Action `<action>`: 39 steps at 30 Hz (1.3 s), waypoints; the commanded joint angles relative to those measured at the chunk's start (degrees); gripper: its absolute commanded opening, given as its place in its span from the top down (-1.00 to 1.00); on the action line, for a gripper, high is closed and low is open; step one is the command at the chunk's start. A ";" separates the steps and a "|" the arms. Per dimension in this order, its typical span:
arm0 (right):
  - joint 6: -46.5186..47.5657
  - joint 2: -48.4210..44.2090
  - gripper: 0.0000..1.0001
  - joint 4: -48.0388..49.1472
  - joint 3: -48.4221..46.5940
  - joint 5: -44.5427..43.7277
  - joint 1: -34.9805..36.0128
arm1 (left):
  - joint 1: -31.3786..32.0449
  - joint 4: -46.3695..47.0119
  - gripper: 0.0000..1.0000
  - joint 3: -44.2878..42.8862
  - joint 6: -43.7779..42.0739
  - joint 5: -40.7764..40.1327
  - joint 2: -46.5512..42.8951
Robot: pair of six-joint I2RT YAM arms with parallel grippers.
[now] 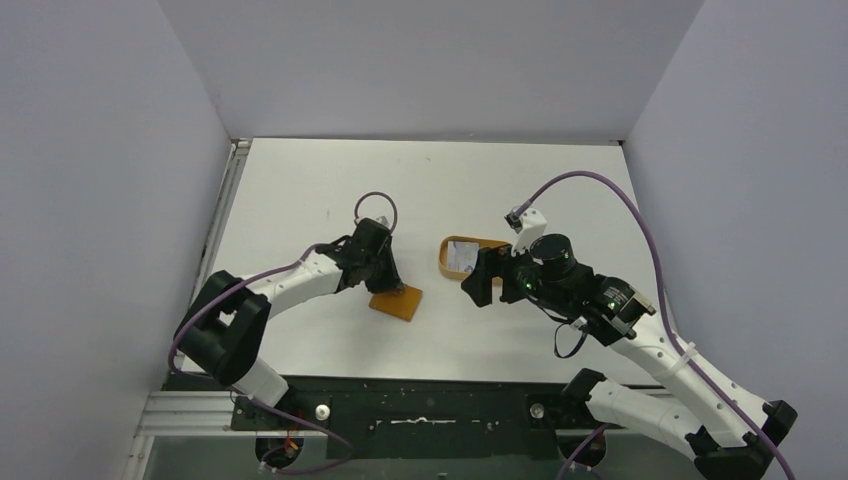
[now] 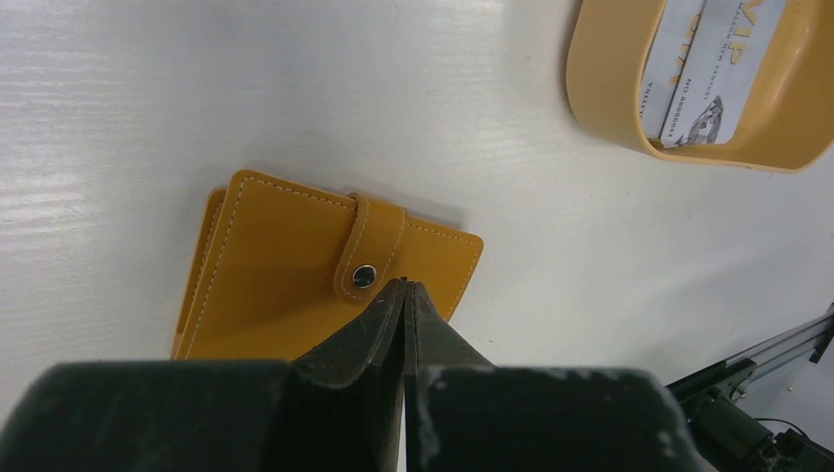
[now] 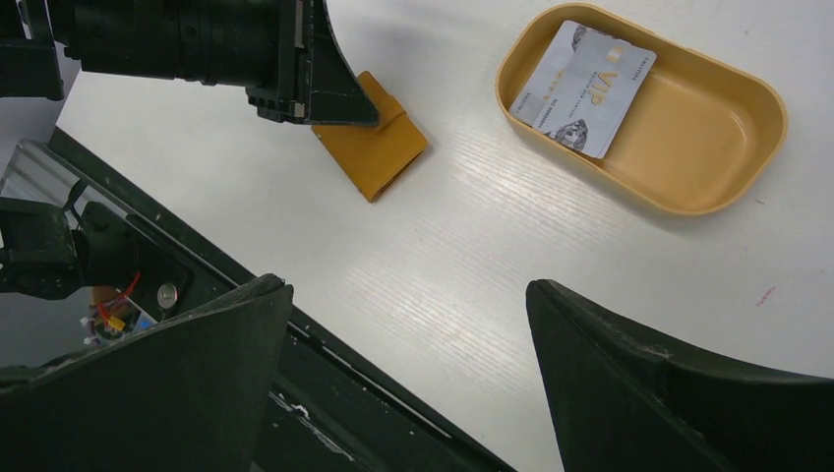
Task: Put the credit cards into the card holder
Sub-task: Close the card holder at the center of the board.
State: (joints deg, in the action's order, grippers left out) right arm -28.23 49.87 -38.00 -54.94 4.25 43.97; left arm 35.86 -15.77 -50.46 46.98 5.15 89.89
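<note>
The card holder lies folded flat on the white table, its strap snapped over with a metal stud. My left gripper is shut with nothing between its fingers, its tips just over the holder's edge beside the stud. Two credit cards, silvery grey-white, lie overlapped in the orange oval tray. My right gripper hangs open above the table, near the tray and touching nothing.
The table's dark front rail runs well in front of the right gripper. White walls close in the table on the left, back and right.
</note>
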 commanded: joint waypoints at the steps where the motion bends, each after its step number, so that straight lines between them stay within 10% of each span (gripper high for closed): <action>1: -0.43 -0.63 -0.88 2.68 0.00 -0.95 0.41 | -0.35 1.63 1.00 0.58 0.48 -1.24 -0.96; 30: -0.03 0.49 -0.89 1.69 -1.91 -1.99 1.22 | -0.35 -2.55 1.00 -0.20 -1.39 -1.24 -4.72; 39: 1.46 0.32 -1.00 -0.93 -4.76 -8.80 1.24 | 0.09 -15.59 -0.61 -8.50 -8.09 -10.11 -21.04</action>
State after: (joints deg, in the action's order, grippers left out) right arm -27.66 50.46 -39.62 -56.66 1.13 44.80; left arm 35.70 -25.17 -53.17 43.77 1.80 77.41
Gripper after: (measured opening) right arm 0.993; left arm 0.659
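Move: The closed left fingertips are at the card holder's snap flap. The snap is about 1 cm to their left and 2 cm lower, with the holder's middle about 2 cm back, 1 cm left and 3 cm below. The card tray's middle is some 18 cm to the left hand's right and 8 cm farther out, about 2 cm below it. From the idle right hand, the holder is roughly 19 cm left, 5 cm ahead and 20 cm below. Downward and slowly, easing slightly back and left, the left hand sinks about 2 cm with its fingers shut, bearing with their tips on the snap flap and staying there briefly. Then it lifts quickly, some 9 cm straight up and clear of the holder, opening its fingers about two-thirds on the way. ##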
